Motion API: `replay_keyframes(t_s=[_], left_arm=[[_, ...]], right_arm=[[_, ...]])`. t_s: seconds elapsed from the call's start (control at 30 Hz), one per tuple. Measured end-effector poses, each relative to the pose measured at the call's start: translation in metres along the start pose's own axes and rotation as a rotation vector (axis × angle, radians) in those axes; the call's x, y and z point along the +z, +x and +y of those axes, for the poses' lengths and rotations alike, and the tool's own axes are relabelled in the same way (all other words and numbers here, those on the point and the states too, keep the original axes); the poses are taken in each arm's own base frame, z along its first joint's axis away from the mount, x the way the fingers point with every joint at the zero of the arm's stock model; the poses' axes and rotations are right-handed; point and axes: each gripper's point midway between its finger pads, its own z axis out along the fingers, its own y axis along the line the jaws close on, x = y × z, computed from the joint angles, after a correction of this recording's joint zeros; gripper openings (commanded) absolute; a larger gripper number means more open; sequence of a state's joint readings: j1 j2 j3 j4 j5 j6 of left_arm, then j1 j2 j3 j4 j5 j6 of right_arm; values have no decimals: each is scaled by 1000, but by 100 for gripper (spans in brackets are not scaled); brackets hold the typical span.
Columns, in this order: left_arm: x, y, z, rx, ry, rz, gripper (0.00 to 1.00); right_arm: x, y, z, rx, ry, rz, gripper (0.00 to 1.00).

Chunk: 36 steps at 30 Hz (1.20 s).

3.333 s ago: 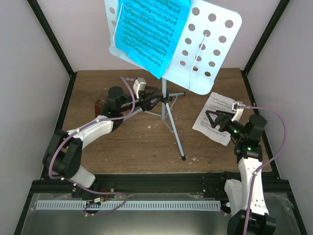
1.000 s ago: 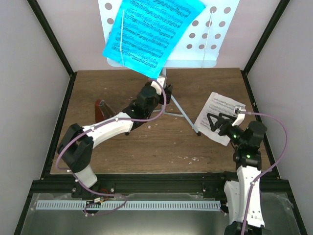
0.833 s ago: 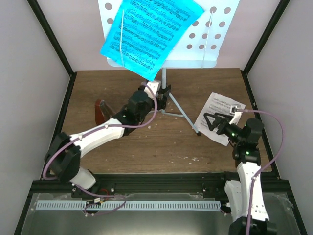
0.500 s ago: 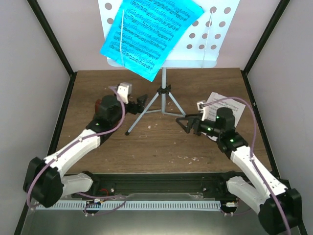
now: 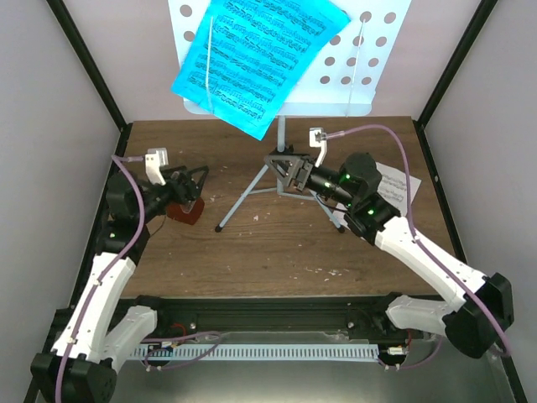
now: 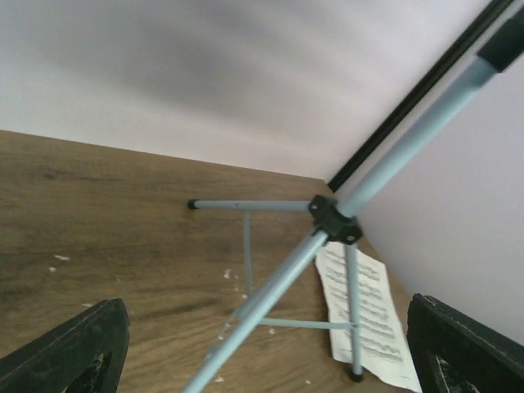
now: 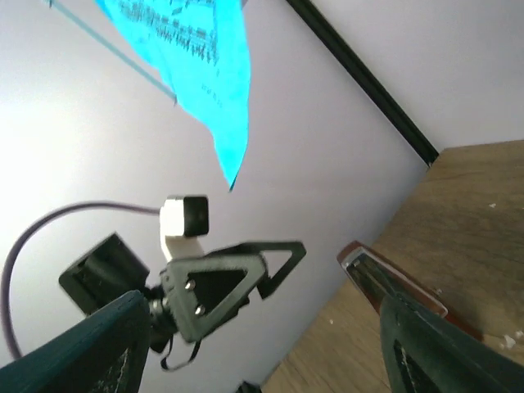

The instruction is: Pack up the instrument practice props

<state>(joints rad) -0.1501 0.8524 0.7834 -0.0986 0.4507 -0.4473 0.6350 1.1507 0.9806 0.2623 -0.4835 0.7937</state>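
The pale blue perforated music stand (image 5: 361, 75) stands at the back on its thin tripod (image 5: 249, 180), with a blue sheet-music page (image 5: 252, 59) on its desk. A white page (image 5: 396, 186) lies flat to the right, partly under my right arm. The red-brown metronome (image 5: 185, 212) sits on the left. My left gripper (image 5: 189, 186) hovers open just above it, and its wrist view faces the tripod hub (image 6: 332, 219). My right gripper (image 5: 284, 170) is well above the tripod's hub, fingers wide apart. Its wrist view shows nothing between them.
Black frame posts and pale walls close in the wooden table (image 5: 277, 243) on three sides. A black rail runs along the near edge (image 5: 268, 312). The tripod's feet spread across the middle of the table.
My left arm pulled back left from the tripod and now hangs over the metronome. My right arm swung left from the white page to well above the tripod hub. The stand has not moved over the last second.
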Motion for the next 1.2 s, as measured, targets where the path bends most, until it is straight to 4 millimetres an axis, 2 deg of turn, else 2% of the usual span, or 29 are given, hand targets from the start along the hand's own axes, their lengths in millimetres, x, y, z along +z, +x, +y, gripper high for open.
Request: replay_keyframes(t_s=[0.13,0.3,0.47,0.8,0.9,1.07,1.2], left_arm=[[-11,-7,-17,-20,40,16,94],[-24,-28,-39,-1,76,-3,94],[-31,-40,-50,12,87,-16,93],[-34,-40,-58,9,113,4,94],[-38,-48,-70,20,151,-3,94],[-51,-71,-92,59,202,-50,94],[-52,-72,-94,61,208,-52,93]], right_arm=[[8,-13,-3,49,6,-76,70],[17,-23,-11,83,22,-143,61],[29,-35,-3,83,-5,-169,51],[46,-45,4,83,-31,-184,46],[50,-45,5,79,-38,-185,42],[51,-45,9,75,-48,-194,41],[51,-47,15,69,-59,-215,41]])
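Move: The blue music sheet's hanging lower corner is just off the right fingertips, about 4 cm ahead, 3 cm left and 5 cm above the hand; from the left hand it lies some 13 cm right, level ahead and 11 cm higher. The tray's lower edge, at its middle, is roughly 7 cm ahead of the right hand, about 1 cm left and 8 cm up. The stand's black hub sits about 13 cm ahead, 3 cm right and 20 cm below the right hand. The blue sheet's hanging corner is met by the right hand, which goes forward, then up and left, about 7 cm in all, tips tilting up some 10 degrees as its fingers narrow to roughly half their gap around the corner. Meanwhile the empty left hand, wide open, rises about 12 cm while drawing back 5 cm, turning slightly clockwise towards the sheet. ##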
